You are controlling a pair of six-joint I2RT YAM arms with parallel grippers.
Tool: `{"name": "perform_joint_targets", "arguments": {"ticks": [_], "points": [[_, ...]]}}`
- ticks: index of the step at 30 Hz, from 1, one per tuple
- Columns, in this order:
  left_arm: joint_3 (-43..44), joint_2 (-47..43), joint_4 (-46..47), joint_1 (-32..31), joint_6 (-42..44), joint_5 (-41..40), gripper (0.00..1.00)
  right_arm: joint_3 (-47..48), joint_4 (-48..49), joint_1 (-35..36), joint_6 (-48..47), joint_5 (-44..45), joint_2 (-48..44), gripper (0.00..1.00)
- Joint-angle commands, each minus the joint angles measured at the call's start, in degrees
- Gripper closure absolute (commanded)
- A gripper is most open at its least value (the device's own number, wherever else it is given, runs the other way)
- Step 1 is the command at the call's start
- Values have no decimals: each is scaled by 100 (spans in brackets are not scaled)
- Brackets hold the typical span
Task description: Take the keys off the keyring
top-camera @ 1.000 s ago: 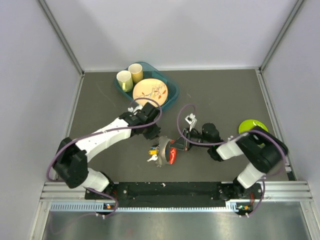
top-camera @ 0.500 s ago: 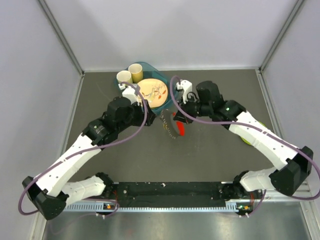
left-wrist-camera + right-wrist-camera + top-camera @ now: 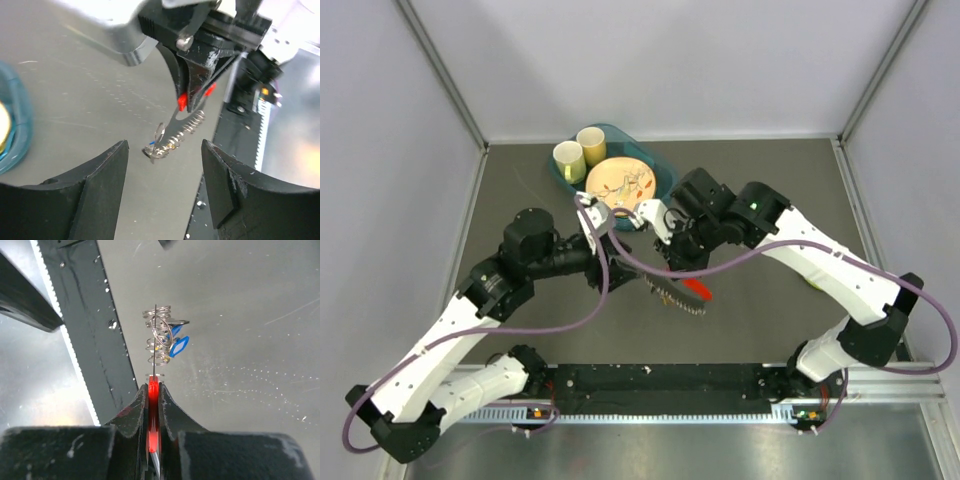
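Observation:
My right gripper (image 3: 686,281) is shut on the red clip (image 3: 701,290) of the keyring and holds it above the grey table. In the right wrist view the clip (image 3: 153,390) is pinched edge-on between the fingers. A flat grey strip with coiled metal rings (image 3: 159,335) sticks out from it. A key with a blue head (image 3: 178,346) hangs on those rings. In the left wrist view the ring bundle with the keys (image 3: 170,137) dangles just beyond my left gripper (image 3: 165,150). That gripper is open and touches nothing. Its fingers (image 3: 100,190) stand wide apart.
A teal tray (image 3: 663,178) with two cups (image 3: 569,159) and a patterned plate (image 3: 619,183) stands at the back of the table. Its edge (image 3: 12,120) shows left of my left gripper. The black rail (image 3: 85,315) runs along the near table edge.
The left gripper has opened and risen. The right gripper has lifted the keyring off the table, carried it toward the tray, then back to the middle.

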Motion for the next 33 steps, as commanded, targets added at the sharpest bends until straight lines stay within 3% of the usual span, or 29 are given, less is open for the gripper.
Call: {"name": "perform_joint_targets", "arguments": {"ticks": [1, 20, 24, 27, 30, 33], "points": [[-152, 268, 259, 2, 389, 1762, 36, 591, -389, 277, -331, -213, -153, 100], [-407, 603, 1067, 2, 152, 2380, 39, 2, 762, 444, -366, -1056, -883, 100], [-363, 769, 1314, 2, -129, 2687, 49, -112, 929, 444, -375, -1074, -953, 100], [-328, 849, 1314, -6, -191, 2933, 67, -235, 1017, 444, -393, -1057, -953, 100], [-336, 962, 1262, 2, -208, 3153, 97, -323, 1236, 444, -340, -987, -980, 100], [-336, 1016, 998, -6, -173, 3092, 100, -490, 1691, 444, -147, -540, -1137, 100]]}}
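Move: The gray keyring hangs from my right fingers, which already pinch its red edge. Its middle is about 6 cm right, 8 cm below and 2 cm back of my open left hand. From that hand the red edge is some 9 cm right, 4 cm down and 1 cm back, and the blue tray roughly 30 cm ahead, 4 cm left and 22 cm down. From my right hand the keyring's middle is about 2 cm left, 5 cm below and 1 cm back. I bring the open left hand back about 5 cm and right about 4 cm, sinking slightly and swinging some 25 degrees clockwise, then close its fingers on the gray part just past my right fingertips. Meanwhile my right hand keeps its grip on the red edge, drawing back about 4 cm and lifting the keyring about 6 cm before easing 2 cm down, its left side rolling up a little. ##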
